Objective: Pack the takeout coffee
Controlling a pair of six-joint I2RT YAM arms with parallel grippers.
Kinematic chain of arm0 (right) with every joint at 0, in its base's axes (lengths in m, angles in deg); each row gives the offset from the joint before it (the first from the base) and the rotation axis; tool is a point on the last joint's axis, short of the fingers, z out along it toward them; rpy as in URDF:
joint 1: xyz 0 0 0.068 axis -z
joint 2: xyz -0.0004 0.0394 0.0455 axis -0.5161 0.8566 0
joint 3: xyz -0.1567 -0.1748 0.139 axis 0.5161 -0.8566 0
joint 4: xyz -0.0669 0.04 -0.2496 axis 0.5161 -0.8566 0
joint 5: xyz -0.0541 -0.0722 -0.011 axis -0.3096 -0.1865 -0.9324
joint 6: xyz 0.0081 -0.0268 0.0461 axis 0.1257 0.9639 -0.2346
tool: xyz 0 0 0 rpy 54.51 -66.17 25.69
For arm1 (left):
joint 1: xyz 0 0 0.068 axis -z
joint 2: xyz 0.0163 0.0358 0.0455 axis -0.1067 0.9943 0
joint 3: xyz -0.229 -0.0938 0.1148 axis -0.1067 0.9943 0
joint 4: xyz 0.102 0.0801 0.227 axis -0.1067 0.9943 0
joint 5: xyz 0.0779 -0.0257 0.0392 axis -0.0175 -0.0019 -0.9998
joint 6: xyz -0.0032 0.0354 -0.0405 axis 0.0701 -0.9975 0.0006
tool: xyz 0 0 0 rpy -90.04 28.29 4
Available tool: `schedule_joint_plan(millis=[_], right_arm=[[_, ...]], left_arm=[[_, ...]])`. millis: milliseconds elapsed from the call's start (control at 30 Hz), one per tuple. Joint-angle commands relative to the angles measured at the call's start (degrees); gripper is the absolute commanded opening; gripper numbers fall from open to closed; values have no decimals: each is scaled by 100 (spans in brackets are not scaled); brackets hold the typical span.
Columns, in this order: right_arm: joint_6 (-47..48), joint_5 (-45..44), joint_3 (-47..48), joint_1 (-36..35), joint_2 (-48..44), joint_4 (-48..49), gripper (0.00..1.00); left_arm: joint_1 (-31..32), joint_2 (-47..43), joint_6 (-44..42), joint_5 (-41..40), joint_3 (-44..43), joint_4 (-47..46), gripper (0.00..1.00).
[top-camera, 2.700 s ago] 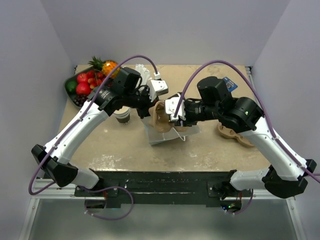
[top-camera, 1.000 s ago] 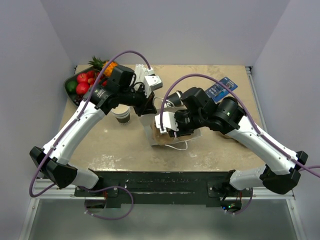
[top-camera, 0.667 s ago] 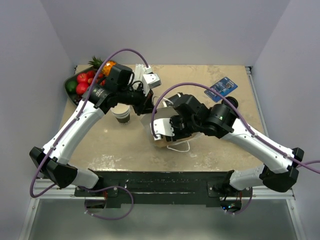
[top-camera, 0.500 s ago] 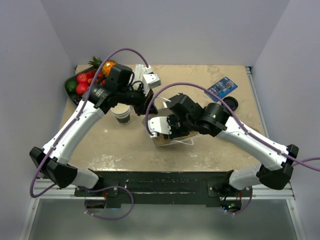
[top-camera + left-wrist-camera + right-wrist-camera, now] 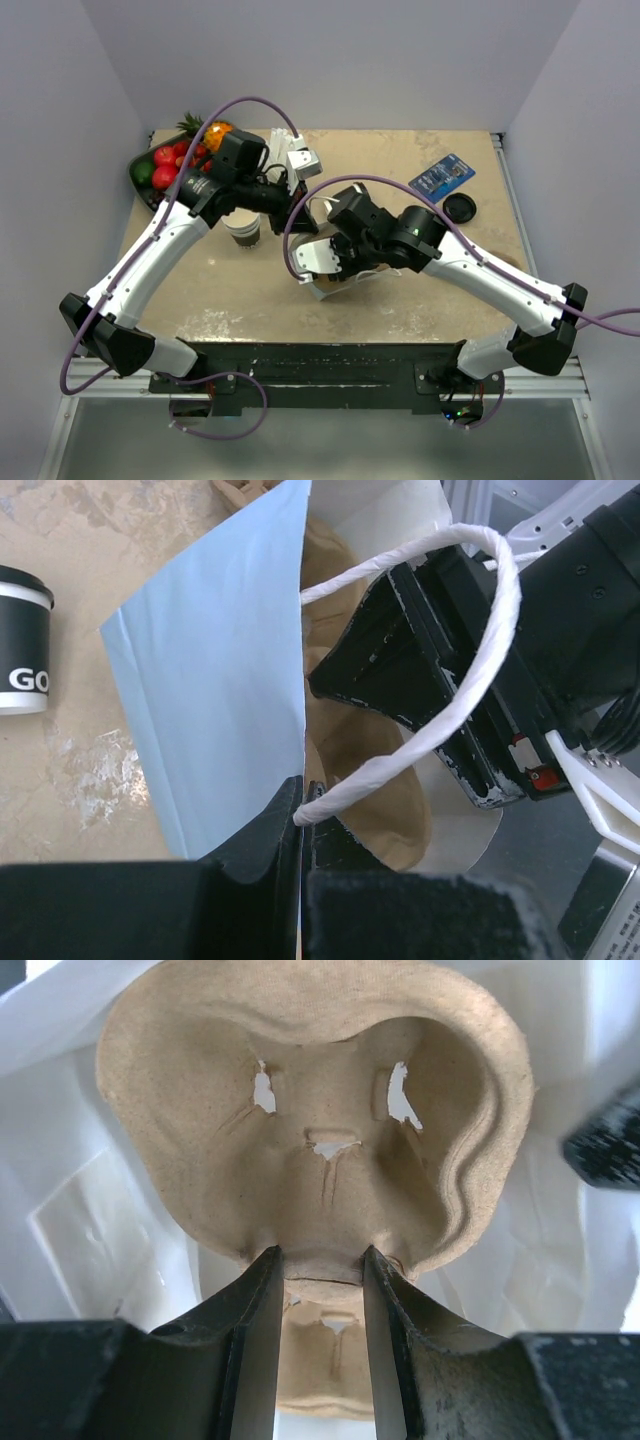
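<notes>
The takeout coffee (image 5: 243, 231) is a dark cup with white lettering, standing on the table right of the bag; it also shows as the cup (image 5: 20, 640) at the edge of the left wrist view. My left gripper (image 5: 291, 202) (image 5: 302, 810) is shut on the rim of the white paper bag (image 5: 322, 290) (image 5: 220, 680), where its rope handle (image 5: 450, 700) is fixed. My right gripper (image 5: 334, 266) (image 5: 318, 1270) reaches into the bag, shut on a brown pulp cup carrier (image 5: 320, 1140). Its black fingers (image 5: 400, 650) show inside the bag mouth.
A bowl of fruit (image 5: 150, 186) sits at the back left corner. The coffee's round black lid (image 5: 461, 209) and a blue packet (image 5: 441, 173) show at the back right. The two arms cross close together over the bag.
My right arm has moved down and pushed the carrier deeper into the bag, which shifted slightly toward the near left. The left arm has stayed almost still, holding the rim.
</notes>
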Motion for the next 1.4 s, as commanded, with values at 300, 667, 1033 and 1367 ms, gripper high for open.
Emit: schedule_joint_plan(millis=[300,667,1033,1367], right_arm=[[732,715,511,-508,664,-763,0],[-156,179,247,-737,989,-719,0],[2,38,-341,-711,357,-623,0],[388,442,-913,-483,374,80,0]], left_arm=[[-33,384,-432,567,-460,149,0],[-41,402,-546,603,-399,324,0],[-41,499,-1178,769,-460,798,0],[-33,367,-1601,1086,-478,984,0]])
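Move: My right hand still grips the brown cup carrier inside the bag's mouth. The bag floor it is headed for lies some 17 cm below this hand, about 3 cm back and 2 cm left; the tipped-over black cup lies roughly 20 cm ahead of this hand, 3 cm left. From my left hand, pinching the bag's far rim, that floor is about 23 cm down, 6 cm back and 8 cm right, and the upright cup is 11 cm farther out, 14 cm left. I lower the carrier about 7 cm deeper into the bag with my right hand, drawing back some 4 cm, swinging left and then right again as it sinks, and tilting the fingers steeper, grip unchanged. My left hand keeps its pinch on the rim beside the handle, sinking a couple of centimetres and turning some 10 degrees clockwise. ##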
